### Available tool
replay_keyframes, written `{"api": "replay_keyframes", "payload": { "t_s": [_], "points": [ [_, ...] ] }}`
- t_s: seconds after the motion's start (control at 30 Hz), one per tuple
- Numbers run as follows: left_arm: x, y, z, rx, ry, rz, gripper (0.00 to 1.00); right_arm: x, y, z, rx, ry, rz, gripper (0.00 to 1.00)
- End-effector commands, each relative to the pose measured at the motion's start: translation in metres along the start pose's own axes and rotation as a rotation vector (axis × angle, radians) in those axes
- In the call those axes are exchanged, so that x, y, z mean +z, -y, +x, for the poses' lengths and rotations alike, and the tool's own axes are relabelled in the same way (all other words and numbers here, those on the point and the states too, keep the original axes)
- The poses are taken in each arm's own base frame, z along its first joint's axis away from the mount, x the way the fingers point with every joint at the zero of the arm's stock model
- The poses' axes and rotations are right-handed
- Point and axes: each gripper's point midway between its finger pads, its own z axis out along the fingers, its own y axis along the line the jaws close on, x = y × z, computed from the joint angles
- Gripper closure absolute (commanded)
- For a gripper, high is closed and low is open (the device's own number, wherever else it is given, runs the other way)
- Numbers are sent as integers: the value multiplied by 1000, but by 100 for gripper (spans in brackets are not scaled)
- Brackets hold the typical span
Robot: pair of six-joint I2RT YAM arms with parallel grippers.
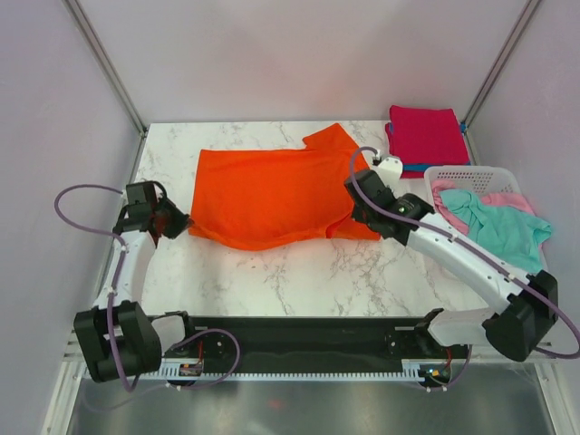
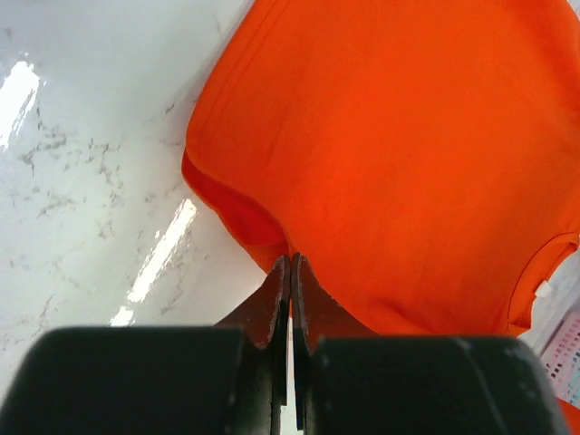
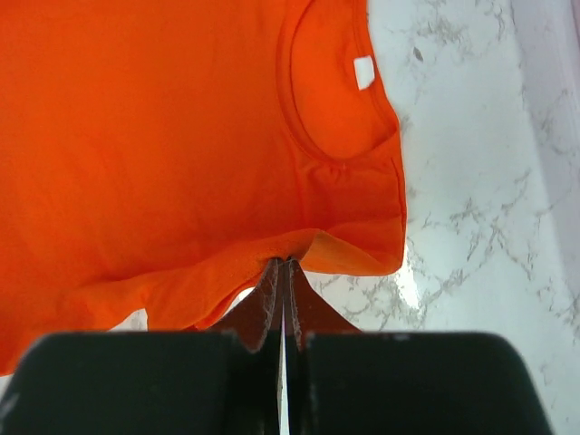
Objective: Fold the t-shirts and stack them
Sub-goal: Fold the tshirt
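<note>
The orange-red t-shirt (image 1: 272,195) lies spread on the marble table, neck toward the right. My left gripper (image 1: 184,223) is shut on its near-left corner; in the left wrist view the jaws (image 2: 290,260) pinch the hem of the shirt (image 2: 408,154). My right gripper (image 1: 356,205) is shut on the near-right edge; in the right wrist view the closed jaws (image 3: 284,262) hold a lifted fold of the shirt (image 3: 163,136) just below the collar. A folded magenta t-shirt (image 1: 426,134) rests on a blue one (image 1: 410,169) at the back right.
A white slotted basket (image 1: 471,172) stands at the right edge with a teal shirt (image 1: 503,227) and a pink shirt (image 1: 507,198) in it. Bare marble (image 1: 299,272) runs along the near side. Frame posts stand at the back corners.
</note>
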Motion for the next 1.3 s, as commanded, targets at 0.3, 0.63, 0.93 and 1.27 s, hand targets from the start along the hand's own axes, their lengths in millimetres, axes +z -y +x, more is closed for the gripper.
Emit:
{"api": "replay_keyframes", "payload": {
  "t_s": [0.3,0.63,0.93,1.27],
  "points": [
    [40,22,-48,95,-34,-29,98,59,-23,-66,-72,23,-33,100],
    [80,22,-57,62,-100,-72,98,113,-20,-73,-99,-33,-18,100],
    [112,21,-68,57,-144,-118,98,165,-29,-80,-120,-61,-14,100],
    [127,48,-77,78,-261,-33,55,221,-31,-130,-178,-39,-19,20]
  ]
}}
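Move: Both hands hold up the t-shirt's near side, the left at the hem corner, the right at the near sleeve. The left one's laying spot is about 15 cm ahead, 1 cm left and 12 below; the shirt's far hem corner is 28 cm ahead and 2 right. The right one's spot on the chest is roughly 22 cm ahead, 1 right and 18 below. From there count the far sleeve 33 ahead, 6 left, and the folded stack 27 ahead, 21 right, of the right hand. Carry the near side forward over the far half of the t-shirt with both grippers still shut, the right one about 24 cm and the left some 14, sinking roughly 7 cm each after a level start. Tip the left fingers some 15 degrees further down on the way. At the end open both grippers, the right wider, to let the cloth go while still travelling forward. ##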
